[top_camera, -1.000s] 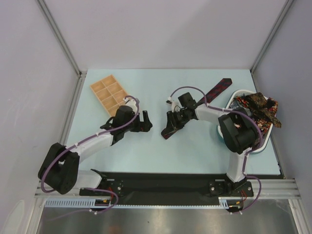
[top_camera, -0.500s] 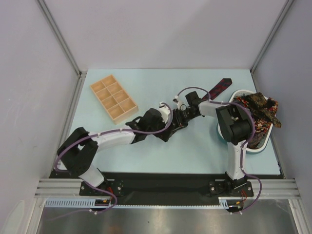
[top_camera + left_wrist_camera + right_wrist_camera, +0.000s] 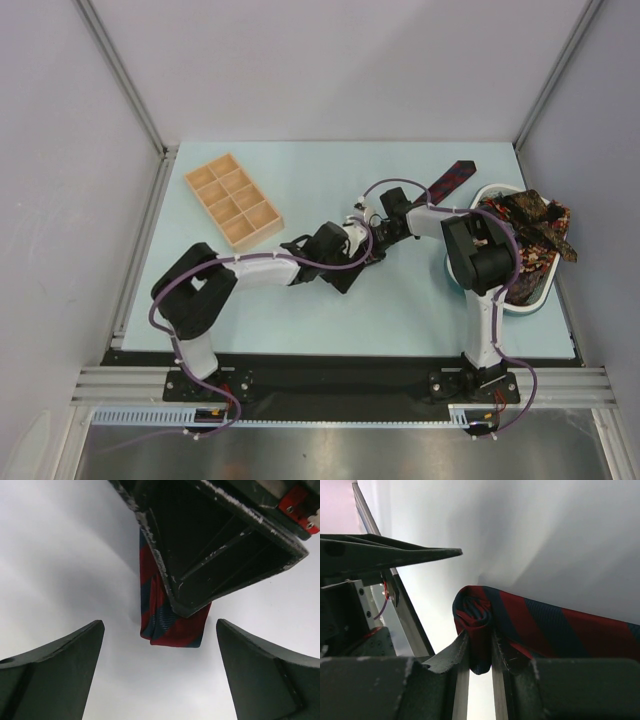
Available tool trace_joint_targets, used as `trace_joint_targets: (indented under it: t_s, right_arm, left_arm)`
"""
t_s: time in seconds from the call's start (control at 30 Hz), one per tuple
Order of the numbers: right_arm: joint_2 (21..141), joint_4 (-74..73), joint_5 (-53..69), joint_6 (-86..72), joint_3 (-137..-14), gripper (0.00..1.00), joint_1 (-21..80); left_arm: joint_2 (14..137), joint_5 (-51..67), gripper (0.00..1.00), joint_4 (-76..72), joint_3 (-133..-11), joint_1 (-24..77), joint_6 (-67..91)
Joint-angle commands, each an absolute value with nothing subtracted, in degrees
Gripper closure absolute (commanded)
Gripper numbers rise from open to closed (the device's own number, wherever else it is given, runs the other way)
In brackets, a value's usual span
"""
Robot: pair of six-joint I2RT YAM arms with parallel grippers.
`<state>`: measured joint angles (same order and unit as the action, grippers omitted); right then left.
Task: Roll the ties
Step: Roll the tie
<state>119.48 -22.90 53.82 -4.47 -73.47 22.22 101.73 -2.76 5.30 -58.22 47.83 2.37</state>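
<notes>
A dark navy tie with red diagonal stripes (image 3: 450, 180) lies slanting across the table from the back right toward the middle. Its near end is partly rolled (image 3: 472, 610). My right gripper (image 3: 480, 649) is shut on that rolled end, the fabric pinched between both fingers; in the top view the right gripper (image 3: 373, 238) sits at the table's middle. My left gripper (image 3: 160, 680) stands wide open just in front of the tie's end (image 3: 172, 625), one finger on each side, not touching it. In the top view the left gripper (image 3: 360, 252) nearly meets the right one.
A wooden compartment tray (image 3: 232, 200) lies at the back left. A white oval basket (image 3: 530, 303) at the right edge holds a heap of other ties (image 3: 530, 225) in dark red, brown and gold. The right arm's elbow hangs over the basket.
My left arm has swung from beside the wooden tray to the tie's end at the right gripper. The right gripper kept hold of the tie and shifted slightly back and right.
</notes>
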Motion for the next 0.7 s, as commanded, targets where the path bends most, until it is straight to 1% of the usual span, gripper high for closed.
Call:
trace_joint_targets:
  t_s: [0.0, 0.03, 0.1, 0.17, 0.23, 0.3, 0.33, 0.37, 0.4, 0.43, 0.47, 0.57, 0.63, 0.67]
  right_arm:
    - [120.41, -22.68, 50.10, -3.87, -74.27, 0.79, 21.97]
    - [120.41, -22.50, 49.92, -4.13, -74.27, 0.78, 22.06]
    - [120.59, -22.24, 49.92, -4.48, -74.27, 0.78, 22.06]
    - [120.50, -22.06, 50.10, -4.74, -74.18, 0.76, 22.06]
    - [120.50, -21.80, 49.92, -4.83, -74.09, 0.76, 22.06]
    - [120.50, -21.62, 49.57, -5.10, -73.92, 0.75, 22.15]
    - [120.41, -21.27, 48.96, -5.36, -73.65, 0.72, 22.15]
    - [120.41, -21.01, 48.69, -5.54, -73.65, 0.71, 22.06]
    - [120.32, -21.01, 48.52, -5.97, -73.57, 0.70, 22.06]
    - [120.24, -20.92, 47.99, -6.15, -73.56, 0.66, 22.15]
    - [119.97, -20.92, 47.38, -6.24, -73.56, 0.64, 22.15]
    - [118.40, -20.74, 45.71, -6.77, -72.87, 0.57, 22.24]
    - [117.69, -20.30, 44.13, -7.47, -72.60, 0.52, 22.06]
    - [117.42, -20.13, 43.77, -7.56, -72.42, 0.52, 21.97]
  left_arm:
    - [103.53, 0.60, 0.01, 5.54, -60.29, 47.81, 0.09]
    - [103.80, 2.79, 0.03, 5.62, -60.21, 47.90, 0.09]
    - [104.15, 3.95, 0.06, 5.80, -59.94, 47.90, 0.09]
    - [104.15, 5.26, 0.10, 5.89, -59.85, 47.99, -1.41]
    - [104.50, 6.24, 0.12, 5.89, -59.94, 48.25, -2.02]
    - [105.03, 5.72, 0.21, 6.50, -60.64, 48.51, -2.37]
    - [105.73, 5.28, 0.26, 6.94, -60.99, 48.60, -2.72]
    - [106.08, 4.75, 0.36, 8.25, -61.26, 48.78, -2.72]
    - [106.34, 3.35, 0.39, 8.78, -61.87, 48.95, -2.90]
    - [106.43, 2.73, 0.42, 9.05, -61.87, 49.30, -2.99]
    - [106.35, 2.55, 0.48, 9.05, -61.70, 49.48, -2.99]
    - [105.65, 2.29, 0.54, 9.32, -61.44, 49.83, -2.99]
    - [105.38, 2.20, 0.55, 9.32, -60.91, 49.92, -2.90]
    - [105.29, 2.11, 0.57, 9.49, -60.91, 49.92, -2.81]
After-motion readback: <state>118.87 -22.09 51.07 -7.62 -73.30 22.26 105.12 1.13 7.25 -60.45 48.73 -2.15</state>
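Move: The rolled end of the tie stands between the left hand's wide-open fingers, about 1 cm back, 1 cm to the right and 2 cm below that hand's point; it is already pinched at the right hand's own point. From the left hand, the tie's flat far end lies some 19 cm ahead, 16 cm right and 3 cm down, and the wooden tray about 14 cm ahead and 27 cm left, 2 cm down. The left hand sinks about 1.5 cm over the rolled end while easing roughly 1 cm back and 1 cm right with a slight clockwise turn, then closes from wide open to a little under half, bringing both fingers onto the roll's sides just by the right fingertips. The right hand stays all but in place and keeps its pinch at first, then, as the left fingers shut, loosens from a quarter open to about half, its tips staying around the roll. ##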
